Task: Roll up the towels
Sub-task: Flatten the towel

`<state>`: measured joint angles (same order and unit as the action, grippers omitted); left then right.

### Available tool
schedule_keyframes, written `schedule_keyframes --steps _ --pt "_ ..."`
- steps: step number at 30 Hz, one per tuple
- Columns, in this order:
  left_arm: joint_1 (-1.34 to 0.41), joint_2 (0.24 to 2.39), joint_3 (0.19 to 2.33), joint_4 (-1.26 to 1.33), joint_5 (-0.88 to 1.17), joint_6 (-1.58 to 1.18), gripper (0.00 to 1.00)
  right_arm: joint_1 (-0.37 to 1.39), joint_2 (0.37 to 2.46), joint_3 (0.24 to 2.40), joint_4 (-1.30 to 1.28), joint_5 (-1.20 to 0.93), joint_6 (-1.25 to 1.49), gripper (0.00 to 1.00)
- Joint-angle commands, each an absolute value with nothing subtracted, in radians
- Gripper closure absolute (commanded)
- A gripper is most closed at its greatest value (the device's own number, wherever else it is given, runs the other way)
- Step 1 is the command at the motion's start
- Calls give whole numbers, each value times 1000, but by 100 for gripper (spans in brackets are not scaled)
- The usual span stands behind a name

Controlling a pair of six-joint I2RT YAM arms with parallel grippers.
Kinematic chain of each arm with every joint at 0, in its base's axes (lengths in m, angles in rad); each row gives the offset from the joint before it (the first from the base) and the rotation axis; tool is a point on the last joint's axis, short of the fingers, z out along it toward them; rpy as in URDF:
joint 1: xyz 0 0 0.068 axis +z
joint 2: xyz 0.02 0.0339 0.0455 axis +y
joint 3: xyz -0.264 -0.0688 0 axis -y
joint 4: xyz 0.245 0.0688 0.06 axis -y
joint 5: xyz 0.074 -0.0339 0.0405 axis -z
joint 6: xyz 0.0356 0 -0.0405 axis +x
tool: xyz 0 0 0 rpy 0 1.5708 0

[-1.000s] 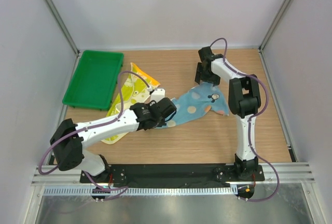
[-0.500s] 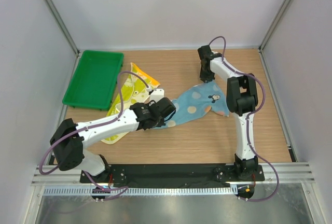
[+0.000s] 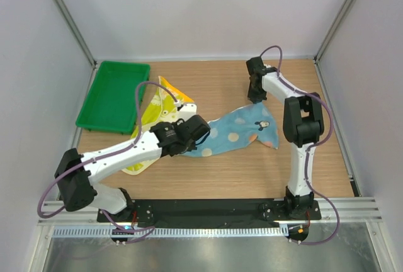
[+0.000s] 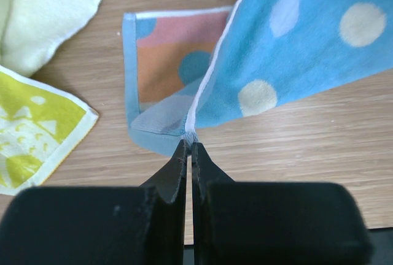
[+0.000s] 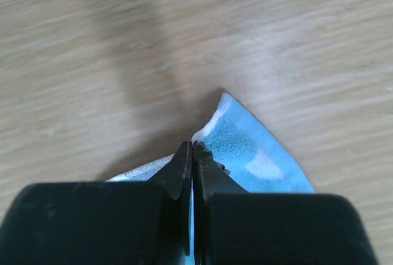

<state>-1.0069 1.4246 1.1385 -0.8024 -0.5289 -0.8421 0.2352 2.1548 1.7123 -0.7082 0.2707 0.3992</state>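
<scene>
The light blue towel [image 3: 239, 130] lies stretched across the middle of the table, dotted and with a cartoon patch. My left gripper [image 3: 196, 135] is shut on its left corner [image 4: 190, 131], where an orange and pink patch [image 4: 166, 62] shows folded under. My right gripper [image 3: 256, 96] is shut on the towel's far right corner [image 5: 245, 148], pinched up off the wood. The yellow-green towel [image 3: 160, 108] lies crumpled to the left, partly under my left arm, and shows again at the left edge [image 4: 37, 118] of the left wrist view.
A green plastic tray [image 3: 113, 96] sits at the back left, beside the yellow-green towel. Grey walls close in the table on three sides. Bare wood lies in front of the blue towel and at the far right.
My right gripper has closed on the blue towel's far corner and shifted slightly right. My left arm has drawn the other corner a little toward the left, and the towel lies stretched flatter.
</scene>
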Motion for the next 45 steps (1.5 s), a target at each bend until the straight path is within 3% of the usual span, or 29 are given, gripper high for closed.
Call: schedule_keyframes --steps 1,8,15,23,30,38,42,43,45 --pt "-1002 1321 1210 -854 -609 -798 100 230 1942 1649 -684 275 419 99" --pt "-1002 1204 1262 -903 -604 -742 100 236 1597 1425 -669 279 442 99" --pt "-1031 997 1195 -824 -454 -657 100 261 999 1091 -681 374 508 99" --pt "-1120 977 1276 -835 -287 -655 100 273 555 1057 -874 497 560 99" --pt "-1095 1112 1356 -718 -402 -634 100 272 779 1215 -925 571 552 99" --pt "-694 1415 1370 -586 -92 -640 100 244 1162 1218 -715 612 538 99" --pt "-573 1708 1517 -638 -16 -649 98 175 1425 1305 -595 550 535 99" --pt "-552 1765 1607 -656 -15 -646 80 155 1540 1343 -562 487 523 85" --pt "-488 1912 1722 -714 21 -634 66 117 1662 1509 -569 384 505 46"
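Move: The left hand holds a hem corner of the blue towel, whose middle lies about 14 cm ahead, 15 cm to its right and 12 cm below. From that hand the yellow towel's middle is some 18 cm ahead and 13 cm left, and its orange end 30 cm ahead and 4 cm left. The right hand keeps another hem point near the table, the blue towel's middle roughly 10 cm back, 7 cm left and 3 cm below. Both hands keep their pinch on the blue towel's hem and swing it up and back, the right one far more (nearly 30 cm each way, fingers tipping upward by about 50 degrees), the left one rising some 16 cm and drawing back about 7. Then both whip forward and down over the table, the left about 23 cm forward towards the yellow towel's orange end, the right about 20 and ending some 8 cm farther right than it began, and their fingers part by roughly a third at the very end, letting go of the hem. ##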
